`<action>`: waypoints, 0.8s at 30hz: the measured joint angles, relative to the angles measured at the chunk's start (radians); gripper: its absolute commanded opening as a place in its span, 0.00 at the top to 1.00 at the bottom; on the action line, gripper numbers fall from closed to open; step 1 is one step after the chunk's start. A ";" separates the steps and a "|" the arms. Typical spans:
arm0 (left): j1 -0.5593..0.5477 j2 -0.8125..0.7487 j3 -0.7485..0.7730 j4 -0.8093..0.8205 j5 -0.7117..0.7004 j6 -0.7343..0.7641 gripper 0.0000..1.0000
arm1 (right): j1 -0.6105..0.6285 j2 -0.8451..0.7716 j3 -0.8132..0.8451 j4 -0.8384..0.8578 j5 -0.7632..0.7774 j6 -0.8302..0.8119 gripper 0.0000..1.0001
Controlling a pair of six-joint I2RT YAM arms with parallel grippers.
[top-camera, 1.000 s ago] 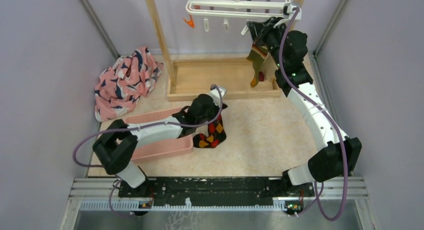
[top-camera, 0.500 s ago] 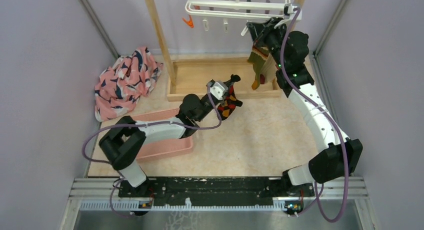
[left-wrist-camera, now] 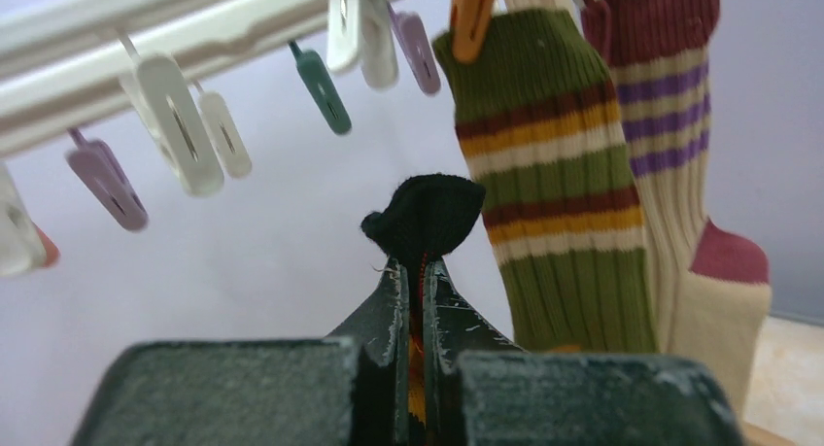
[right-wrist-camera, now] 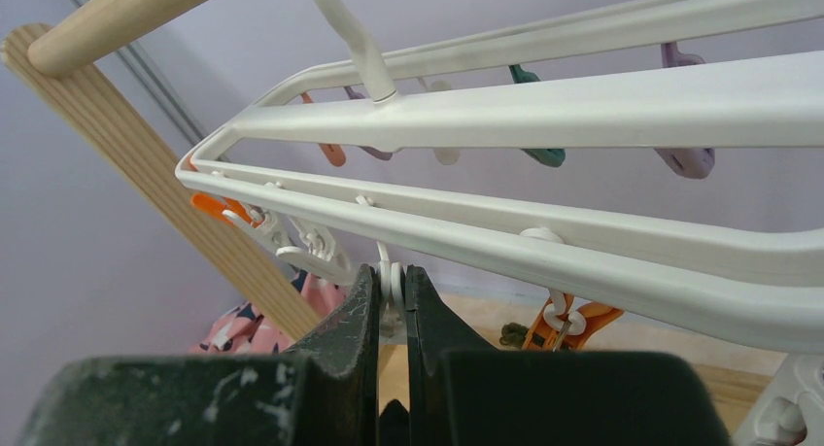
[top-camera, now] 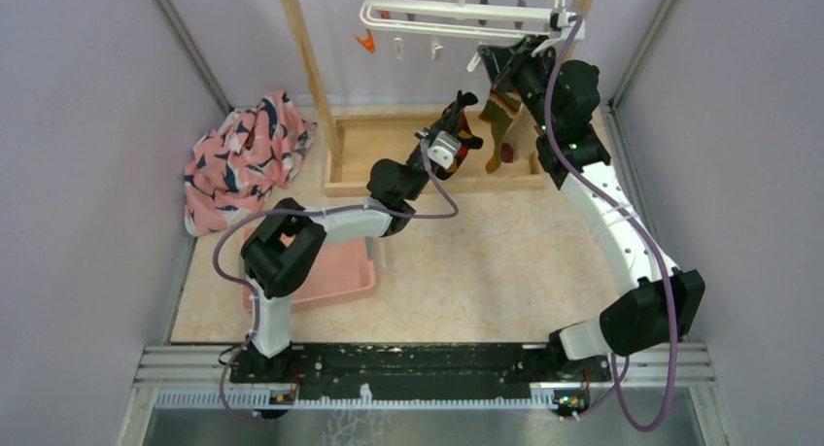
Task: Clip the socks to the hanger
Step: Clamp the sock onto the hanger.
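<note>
The white hanger point(top-camera: 457, 9) hangs from the wooden rack, with small coloured clips under it; it also shows in the right wrist view point(right-wrist-camera: 583, 106). My left gripper point(top-camera: 457, 125) is shut on the black-red-yellow argyle sock point(left-wrist-camera: 426, 213) and holds it up below the clips point(left-wrist-camera: 185, 125). An olive-green striped sock point(left-wrist-camera: 554, 193) and a beige sock with red heel point(left-wrist-camera: 700, 223) hang clipped to the hanger at the right. My right gripper point(right-wrist-camera: 392, 276) is shut on a white clip point(right-wrist-camera: 391, 273) under the hanger's rail, up near the hanger's middle.
The tall wooden rack point(top-camera: 306, 57) stands on a wooden base tray point(top-camera: 389, 164). A pink patterned cloth point(top-camera: 243, 154) lies at the left. A pink bin point(top-camera: 330, 271) sits under the left arm. Purple walls close in on both sides.
My left gripper has lifted the argyle sock from the table near the pink bin and carried it up and back to just below the hanger's clips. The right arm has stayed put.
</note>
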 measured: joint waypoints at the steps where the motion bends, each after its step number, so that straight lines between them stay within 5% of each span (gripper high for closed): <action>1: 0.001 0.005 0.014 0.008 0.000 0.011 1.00 | 0.000 0.000 0.000 -0.001 0.000 0.000 1.00; 24: 0.043 0.020 0.177 -0.105 0.048 0.045 1.00 | 0.000 0.000 0.000 -0.006 0.000 -0.010 1.00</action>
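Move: The white clip squeezed in the right fingers is where the left hand is taking the black argyle sock: about 4 cm ahead of the left hand, 2 cm to its right and some 13 cm above. An empty white clip hangs about 7 cm left of that clip, at the same height and reach; the orange clip with the green striped sock is some 7 cm right of it, about level. From the right hand the squeezed clip sits right at the fingertips, about 2 cm lower and 1 cm left. Still pinching the sock with its black end standing out of the shut fingers, the left hand lifts about 5 cm towards the squeezed white clip, then stops climbing and eases some 2 cm forward beneath it, its fingers tipped up roughly 5 degrees more. The right hand stays in place and keeps its hold on the clip. ##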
